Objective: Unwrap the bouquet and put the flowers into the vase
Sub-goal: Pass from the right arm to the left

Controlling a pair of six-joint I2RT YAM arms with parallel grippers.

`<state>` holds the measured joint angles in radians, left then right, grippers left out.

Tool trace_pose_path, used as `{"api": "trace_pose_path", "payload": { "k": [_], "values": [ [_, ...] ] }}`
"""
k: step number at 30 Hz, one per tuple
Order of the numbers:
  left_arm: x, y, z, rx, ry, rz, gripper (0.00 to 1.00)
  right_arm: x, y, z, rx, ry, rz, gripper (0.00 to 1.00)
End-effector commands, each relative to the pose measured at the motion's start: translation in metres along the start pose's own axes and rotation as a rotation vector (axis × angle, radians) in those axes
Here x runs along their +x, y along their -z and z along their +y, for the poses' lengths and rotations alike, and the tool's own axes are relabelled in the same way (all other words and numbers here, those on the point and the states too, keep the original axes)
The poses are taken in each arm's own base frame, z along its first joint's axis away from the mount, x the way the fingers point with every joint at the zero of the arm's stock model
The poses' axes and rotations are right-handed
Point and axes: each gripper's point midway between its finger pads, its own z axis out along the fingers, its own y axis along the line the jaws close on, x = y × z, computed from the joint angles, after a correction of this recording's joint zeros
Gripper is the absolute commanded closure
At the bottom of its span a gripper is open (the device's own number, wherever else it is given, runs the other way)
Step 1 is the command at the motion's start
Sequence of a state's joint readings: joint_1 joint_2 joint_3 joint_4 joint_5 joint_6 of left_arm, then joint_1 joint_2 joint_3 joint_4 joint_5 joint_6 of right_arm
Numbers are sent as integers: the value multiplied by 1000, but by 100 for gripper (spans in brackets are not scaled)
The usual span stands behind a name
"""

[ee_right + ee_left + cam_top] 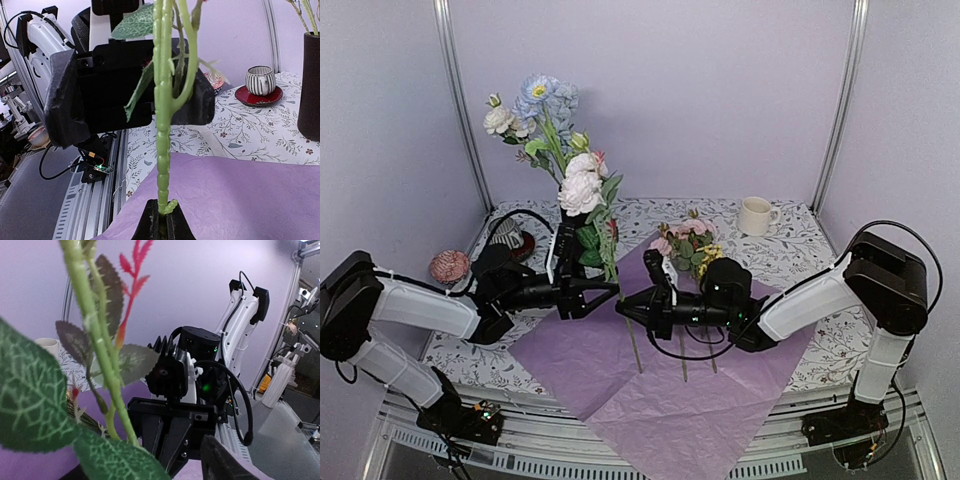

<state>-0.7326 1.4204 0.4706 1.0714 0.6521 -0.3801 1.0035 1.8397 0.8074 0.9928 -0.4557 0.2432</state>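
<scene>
My right gripper (162, 226) (624, 308) is shut on the middle of an upright green stem (162, 150) (102, 365). That stem carries leaves and rises toward pale pink-white blooms (582, 186). My left gripper (609, 288) (132, 95) stands open around the stem higher up, one black finger (64, 102) on each side. The black vase (570, 220) (310, 85) stands behind the left arm and holds blue and white flowers (540, 98). More flowers (686, 245) lie on the spread pink-lilac paper (650, 395). The bouquet is unwrapped; no ribbon shows.
A cream mug (756, 215) stands at the back right. A striped cup on a red saucer (260, 82) sits back left near the vase. A pink round object (450, 265) lies at the left edge. The floral cloth (800, 250) covers the table.
</scene>
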Motion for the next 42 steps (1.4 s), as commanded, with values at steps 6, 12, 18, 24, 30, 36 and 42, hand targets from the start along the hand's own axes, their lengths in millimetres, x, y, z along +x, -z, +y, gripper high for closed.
{"api": "trace_pose_path", "payload": {
  "k": [6, 12, 18, 24, 30, 36, 42],
  "values": [
    [1, -12, -9, 45, -24, 27, 84, -2, -8, 8, -32, 33, -5, 93],
    [-1, -10, 0, -21, -49, 33, 97, -6, 1, 3, 21, 104, -20, 61],
    [-7, 1, 20, -181, -84, 31, 99, -21, 23, -19, 167, 165, -66, 53],
    [-24, 21, 27, -308, -157, -17, 100, -33, 59, -46, 306, 170, -115, 53],
    [-37, 37, 28, -385, -222, -53, 100, -25, 71, -60, 387, 187, -123, 52],
    [-47, 48, 34, -465, -278, -79, 100, -19, 72, -71, 430, 154, -121, 51],
    [-82, 72, 56, -683, -327, -131, 100, -20, 73, -69, 425, 168, -124, 50]
  ]
}}
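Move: Between the open left fingers, only about 1 cm to the right of the left hand point, stands the upright stem of the flower. The right hand still pinches this stem lower down; from it, the left gripper is some 5 cm higher and 2 cm to the left. From the left hand the black vase stands roughly 27 cm ahead and 11 cm left, its middle 9 cm lower. The remaining flowers lie about 13 cm ahead, 16 cm right and 17 cm below. Closing on the stem above the right hand's grip, the left fingers take the flower almost in place; only then does the right hand open about halfway and retreat some 10 cm to the right and forward, turning clockwise. The left keeps its pinch and carries the flower left, forward and up, about 9 cm in all towards the vase, turning some 30 degrees counter-clockwise. ##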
